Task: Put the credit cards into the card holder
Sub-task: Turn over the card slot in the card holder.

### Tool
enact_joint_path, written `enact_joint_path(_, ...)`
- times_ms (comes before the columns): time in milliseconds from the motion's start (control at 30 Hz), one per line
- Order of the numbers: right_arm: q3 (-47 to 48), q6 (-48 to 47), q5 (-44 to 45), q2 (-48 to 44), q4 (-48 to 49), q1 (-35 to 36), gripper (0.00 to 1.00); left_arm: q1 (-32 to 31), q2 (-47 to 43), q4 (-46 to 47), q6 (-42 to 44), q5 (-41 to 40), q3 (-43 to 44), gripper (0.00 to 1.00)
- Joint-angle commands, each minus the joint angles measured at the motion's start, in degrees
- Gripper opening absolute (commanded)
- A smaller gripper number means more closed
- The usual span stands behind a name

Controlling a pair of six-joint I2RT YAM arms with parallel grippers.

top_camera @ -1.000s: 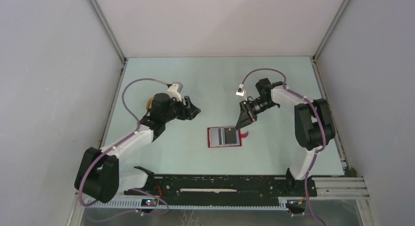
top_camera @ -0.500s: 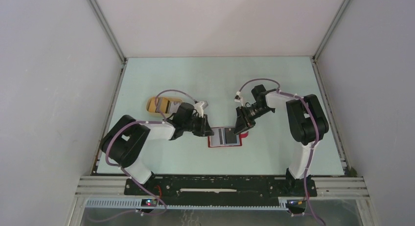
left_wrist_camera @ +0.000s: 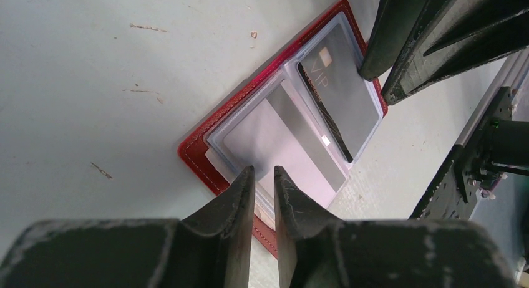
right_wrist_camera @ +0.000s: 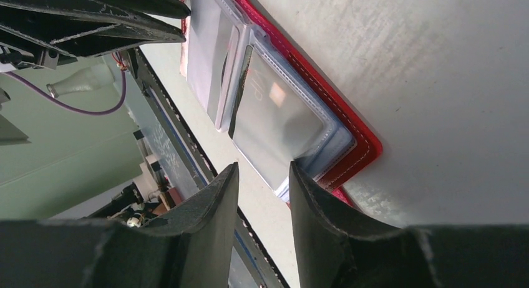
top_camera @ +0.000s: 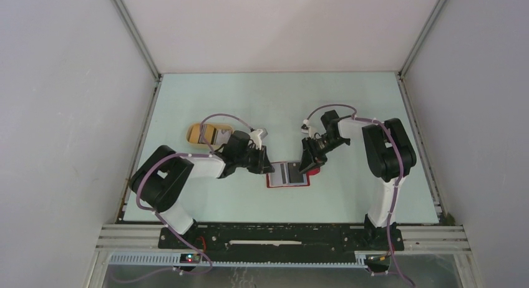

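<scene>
The red card holder (top_camera: 270, 183) lies open on the table between my two grippers. Its clear sleeves hold a dark credit card marked VIP (left_wrist_camera: 340, 98) and a pale grey one (left_wrist_camera: 281, 138). My left gripper (top_camera: 265, 165) hangs low over the holder's left edge, its jaws only a narrow slit apart (left_wrist_camera: 263, 172) with nothing seen between them. My right gripper (top_camera: 309, 161) stands at the holder's right edge, open (right_wrist_camera: 263, 169). One of its fingertips (right_wrist_camera: 300, 172) is against the sleeve corner. More credit cards (top_camera: 215, 135), one golden-brown, lie in the tan tray (top_camera: 194, 127).
The tan oval tray sits left of and behind the holder, just behind the left arm. A black rail (top_camera: 281, 235) runs along the table's near edge. Grey walls close in the left, right and back sides.
My left arm has come down to the holder's left edge, and its jaws have narrowed. My right gripper has come down a little to the holder's right edge.
</scene>
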Motion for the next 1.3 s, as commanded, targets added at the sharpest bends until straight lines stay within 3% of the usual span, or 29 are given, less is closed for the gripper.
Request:
enact_joint_path(0,-0.1,-0.3,3.7,1.1,1.5,-1.0,0.45,-1.1,1.8,-3.4,0.9,-2.9,0.2,0.23)
enact_joint_path(167,0.6,-4.7,-9.5,-2.1,0.1,1.0,0.44,-1.6,1.7,-2.8,0.7,-2.8,-0.5,0.23)
enact_joint_path(333,2.8,-5.2,-12.0,-1.1,-0.7,6.1,0.43,-1.9,1.8,-2.5,0.6,-2.8,-0.8,0.22)
enact_joint_path(667,3.6,0.7,-1.4,1.9,2.3,9.9,0.44,-2.1,1.1,-1.8,0.3,-2.6,-1.9,0.22)
enact_joint_path(1267,3.6,1.4,7.0,1.3,2.2,10.3,0.48,-2.2,1.3,-1.2,0.0,-1.9,-2.2,0.21)
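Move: Just ahead of the right fingers, about 5 cm to the left and 3 cm back, lies the inner edge of the white-card slot, beside the card holder's middle seam. The black VIP card lies between, roughly 2 cm left and 1 cm back, and the holder's red flap some 3 cm to the right, straight level; all are about 1 cm lower. From the left hand that inner edge is about 5 cm to the right, 2 cm back and 1 cm lower. Leaving the outer edge of the VIP slot, the right hand hops up about 2 cm, travels some 5 cm left and 3 cm back over the VIP card, then drops to its starting height with one fingertip against the white-card slot's inner edge; it turns about 10 degrees counter-clockwise, fingers still half open. The left fingertips keep resting on the holder's left part, easing slightly right. ##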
